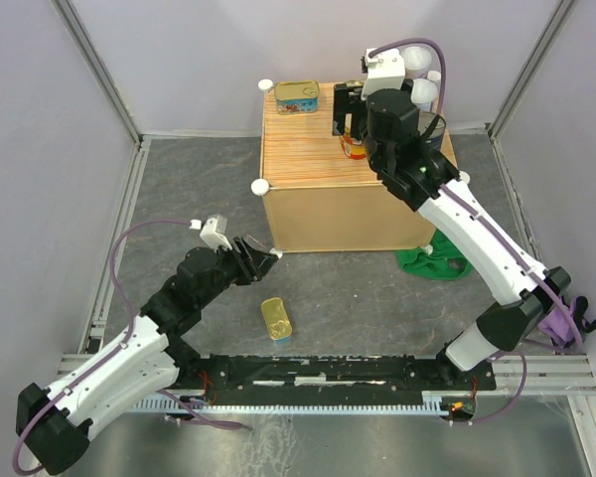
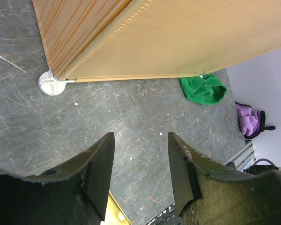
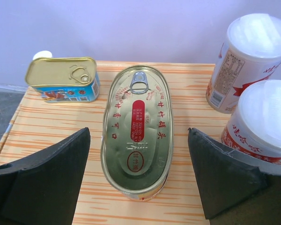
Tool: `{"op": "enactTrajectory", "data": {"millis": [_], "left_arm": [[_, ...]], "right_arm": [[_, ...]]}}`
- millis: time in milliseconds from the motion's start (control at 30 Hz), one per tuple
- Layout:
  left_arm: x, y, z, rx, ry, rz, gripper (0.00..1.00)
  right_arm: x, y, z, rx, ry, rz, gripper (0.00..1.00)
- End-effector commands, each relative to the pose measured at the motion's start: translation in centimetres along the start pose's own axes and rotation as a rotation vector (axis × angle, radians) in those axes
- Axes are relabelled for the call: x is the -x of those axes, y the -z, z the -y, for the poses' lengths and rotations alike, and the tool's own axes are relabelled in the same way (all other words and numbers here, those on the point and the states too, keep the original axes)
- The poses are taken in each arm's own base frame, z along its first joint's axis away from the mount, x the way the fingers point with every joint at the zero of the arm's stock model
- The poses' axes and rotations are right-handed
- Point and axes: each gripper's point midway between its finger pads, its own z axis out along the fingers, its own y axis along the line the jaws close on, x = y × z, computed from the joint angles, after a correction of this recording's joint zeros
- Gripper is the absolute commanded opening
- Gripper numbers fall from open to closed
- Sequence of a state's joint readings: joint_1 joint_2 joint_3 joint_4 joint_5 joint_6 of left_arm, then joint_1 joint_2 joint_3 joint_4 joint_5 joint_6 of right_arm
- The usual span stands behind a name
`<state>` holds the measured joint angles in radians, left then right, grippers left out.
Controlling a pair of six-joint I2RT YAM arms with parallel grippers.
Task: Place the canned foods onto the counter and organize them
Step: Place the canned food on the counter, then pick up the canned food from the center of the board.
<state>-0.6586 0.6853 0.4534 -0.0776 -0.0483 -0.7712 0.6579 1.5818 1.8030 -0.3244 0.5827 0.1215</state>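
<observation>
The counter [image 1: 338, 214] is a light-wood cube with a striped top [image 3: 47, 126]. On it stand a rectangular gold-lidded tin [image 1: 298, 96] [image 3: 63, 78], an oval gold tin with red label [image 1: 355, 149] [image 3: 136, 108] and two white-lidded cylinders [image 3: 246, 56] [image 3: 264, 122]. My right gripper [image 1: 346, 121] [image 3: 138, 133] is open, its fingers either side of the oval tin and clear of it. Another gold-lidded rectangular tin [image 1: 275, 319] lies on the floor. My left gripper [image 1: 261, 256] [image 2: 140, 140] is open and empty above the floor; the tin's corner [image 2: 114, 213] shows beneath it.
A green cloth [image 1: 432, 263] [image 2: 203, 89] lies on the floor at the counter's front right corner. A white knob [image 2: 51, 84] marks the counter's near left corner. White walls and metal rails enclose the grey floor [image 1: 358, 298].
</observation>
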Motion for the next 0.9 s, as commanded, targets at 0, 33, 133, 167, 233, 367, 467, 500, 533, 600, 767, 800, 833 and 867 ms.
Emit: {"op": "enactTrajectory", "data": {"millis": [0, 33, 133, 167, 233, 367, 467, 500, 533, 600, 767, 800, 833, 867], "left_arm": [[1.8, 0.9, 1.6, -0.033, 0.004, 0.041, 0.57], [1.8, 1.0, 1.6, -0.03, 0.01, 0.039, 0.57], [1.5, 1.4, 1.2, -0.016, 0.019, 0.029, 0.57], [1.4, 1.6, 1.1, -0.012, 0.022, 0.027, 0.57], [1.3, 2.0, 0.9, -0.005, 0.027, 0.023, 0.58], [0.9, 2.6, 0.5, 0.009, 0.045, 0.011, 0.58], [0.2, 2.9, 0.1, 0.022, 0.049, -0.013, 0.58], [0.0, 3.1, 0.0, 0.024, 0.051, -0.023, 0.58], [-0.3, 3.2, -0.1, 0.026, 0.054, -0.032, 0.58], [-0.8, 3.5, -0.4, 0.031, 0.064, -0.048, 0.58], [-1.7, 4.1, -0.7, 0.029, 0.086, -0.076, 0.58], [-1.9, 4.2, -0.8, 0.026, 0.088, -0.079, 0.58], [-2.0, 4.3, -0.8, 0.024, 0.089, -0.083, 0.58], [-2.2, 4.3, -0.8, 0.018, 0.091, -0.089, 0.58]], "right_arm": [[5.7, 3.3, 0.3, 0.036, -0.037, 0.115, 0.92], [5.9, 3.7, 0.1, 0.041, -0.031, 0.116, 0.92], [6.5, 5.1, -0.6, 0.062, -0.012, 0.125, 0.92], [6.6, 5.6, -1.0, 0.072, -0.002, 0.126, 0.93], [6.8, 6.9, -1.9, 0.091, 0.02, 0.129, 0.92], [6.4, 9.8, -3.5, 0.128, 0.063, 0.119, 0.92], [5.3, 12.2, -4.5, 0.162, 0.085, 0.1, 0.92], [4.8, 13.1, -5.0, 0.181, 0.094, 0.092, 0.92], [4.1, 14.0, -5.5, 0.2, 0.106, 0.082, 0.92], [2.9, 15.9, -6.6, 0.24, 0.125, 0.064, 0.92], [-1.1, 21.0, -9.7, 0.333, 0.188, 0.012, 0.91], [-1.9, 21.9, -10.2, 0.343, 0.197, 0.005, 0.91], [-2.5, 22.8, -10.5, 0.353, 0.199, -0.002, 0.91], [-3.4, 23.7, -10.9, 0.364, 0.2, -0.013, 0.91]]}}
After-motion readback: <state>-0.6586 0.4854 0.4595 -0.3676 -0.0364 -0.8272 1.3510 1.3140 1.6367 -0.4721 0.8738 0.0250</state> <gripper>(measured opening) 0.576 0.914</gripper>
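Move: The last canned food still down on the counter, the small gold tin, lies about 26 cm back and 18 cm left of my right hand, some 40 cm lower. The stacked oval cans on the wooden box stand roughly 3 cm ahead of that hand, straight in line and 8 cm below. The dark can is about 12 cm to its right and level, 6 cm lower. From my left hand the gold tin lies some 6 cm back, 1 cm right and 16 cm down. With its fingers staying wide open, my right hand pulls back off the stacked oval cans, first rising about 5 cm as it goes, then sinking again. It sweeps 22 cm back and 10 cm left past the box's front edge towards the gold tin, speeding up and swinging left. My empty, half-open left hand eases some 4 cm back and a little left, tipping down slightly. ##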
